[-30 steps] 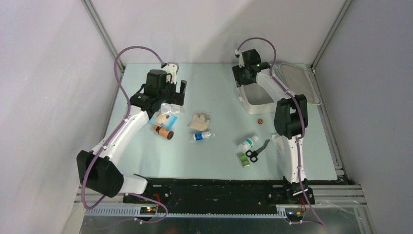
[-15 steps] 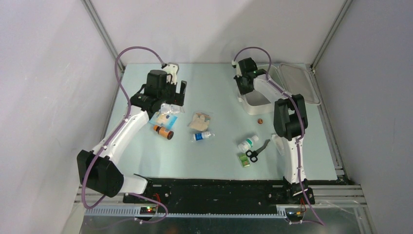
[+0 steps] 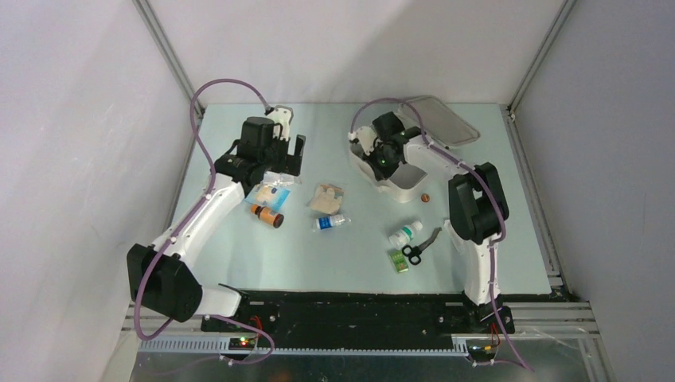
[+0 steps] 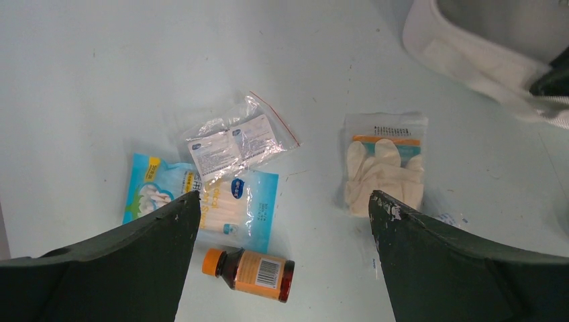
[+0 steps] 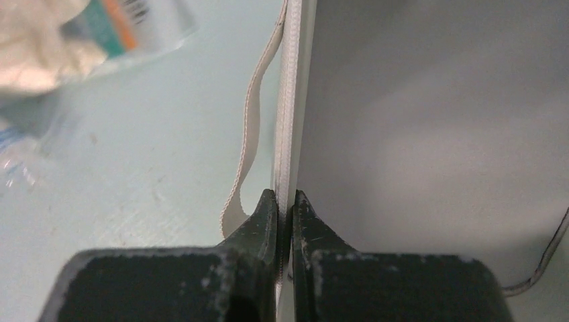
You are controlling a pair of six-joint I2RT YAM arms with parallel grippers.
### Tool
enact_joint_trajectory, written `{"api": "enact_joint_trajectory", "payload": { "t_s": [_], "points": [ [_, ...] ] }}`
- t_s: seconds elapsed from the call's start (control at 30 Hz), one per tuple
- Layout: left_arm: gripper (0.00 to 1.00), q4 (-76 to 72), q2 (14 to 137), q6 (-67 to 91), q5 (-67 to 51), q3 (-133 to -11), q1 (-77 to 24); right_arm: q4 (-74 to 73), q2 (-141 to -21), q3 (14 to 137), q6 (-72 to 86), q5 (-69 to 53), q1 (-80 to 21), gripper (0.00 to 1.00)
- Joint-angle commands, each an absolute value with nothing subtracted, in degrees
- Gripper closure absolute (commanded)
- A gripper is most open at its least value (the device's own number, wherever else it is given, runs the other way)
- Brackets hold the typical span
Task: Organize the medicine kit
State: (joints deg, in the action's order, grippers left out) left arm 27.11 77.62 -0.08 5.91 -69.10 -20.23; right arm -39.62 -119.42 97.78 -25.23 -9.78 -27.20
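The medicine kit point(image 3: 396, 189) is a white soft case standing open at the back right, its lid point(image 3: 440, 130) tipped up behind it. My right gripper point(image 3: 376, 161) is at the kit's left wall. In the right wrist view that gripper point(image 5: 286, 201) is shut on the thin white zip rim point(image 5: 294, 100), with the grey lining point(image 5: 436, 134) on one side and a loose white strap point(image 5: 249, 134) on the other. My left gripper point(image 4: 285, 201) hangs open above an amber bottle point(image 4: 249, 274), a blue swab pack point(image 4: 201, 198) and a clear zip bag point(image 4: 235, 137), touching none of them.
A glove packet point(image 3: 326, 197) and a small blue-labelled bottle point(image 3: 330, 223) lie mid-table. A white bottle with a green label point(image 3: 405, 234), black scissors point(image 3: 420, 245) and a small green box point(image 3: 399, 262) lie near the right arm. A small brown item point(image 3: 425, 196) sits by the kit.
My right gripper has shut on the kit's rim and moved left, and the kit has slid and turned with it toward the table's middle. The left arm has stayed still.
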Motion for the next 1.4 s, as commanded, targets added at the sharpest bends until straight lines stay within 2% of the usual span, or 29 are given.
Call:
{"api": "enact_joint_trajectory", "payload": {
  "t_s": [0.0, 0.3, 0.57, 0.87, 1.07, 1.13, 1.17, 1.23, 1.33, 1.37],
  "points": [
    [0.0, 25.1, 76.92, -1.11, 7.23, -69.32, -20.48, -39.12, -115.59, 91.23, -40.71, -15.88, -31.49, 1.0],
    [0.0, 26.26, 75.87, -0.95, 8.48, -69.74, -20.4, -38.51, -113.38, 87.41, -51.12, -20.15, -34.45, 1.0],
    [0.01, 27.19, 74.48, -1.7, 9.48, -68.1, -20.39, -44.21, -112.81, 86.42, -65.87, -20.69, -35.33, 1.0],
    [0.0, 27.33, 75.21, -1.93, 9.29, -68.03, -20.4, -48.92, -111.03, 84.75, -68.14, -20.45, -35.45, 1.0],
    [0.01, 27.27, 76.11, -1.48, 8.57, -68.33, -20.39, -48.73, -111.01, 84.81, -63.64, -20.31, -35.46, 0.99],
    [0.01, 27.33, 76.52, -1.42, 8.25, -68.58, -20.39, -48.39, -110.96, 84.94, -62.05, -19.67, -35.5, 0.78],
    [0.01, 27.33, 76.7, -1.34, 8.15, -68.67, -20.41, -48.23, -110.8, 84.96, -60.91, -18.74, -35.46, 0.56],
    [0.01, 27.32, 76.91, -1.49, 8.09, -68.76, -20.42, -47.67, -109.89, 85.17, -59.25, -17.45, -35.14, 0.41],
    [0.01, 27.28, 77.05, -2.71, 7.77, -68.37, -20.39, -46.25, -106.82, 85.83, -55.95, -17.54, -33.32, 0.3],
    [0.01, 27.27, 76.92, -4.33, 7.04, -67.67, -20.39, -45.93, -104.84, 86.52, -55.09, -18.03, -32.87, 0.24]
  ]
}}
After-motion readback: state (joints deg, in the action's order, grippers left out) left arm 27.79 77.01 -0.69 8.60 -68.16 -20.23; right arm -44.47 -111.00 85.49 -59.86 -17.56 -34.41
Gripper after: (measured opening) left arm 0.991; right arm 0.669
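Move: The right hand already pinches the rim of the open kit box; the box's middle lies about 6 cm ahead, 5 cm right and 3 cm below. Roughly 7 cm below hand height, the glove packet is some 5 cm back and 13 cm left, the blue-labelled bottle about 11 cm back and 12 cm left, and the small brown ball about 5 cm back and 11 cm right. From the idle left hand, the box's middle is about 11 cm ahead, 29 cm right and 17 cm below. Still gripping the box's rim, the right hand drags the box back by about 8 cm and a little to the left across the table, the path easing off as the wrist turns some 45 degrees counter-clockwise and swings the box round with it. Once stopped, the fingers open and let go, staying low around the rim. ##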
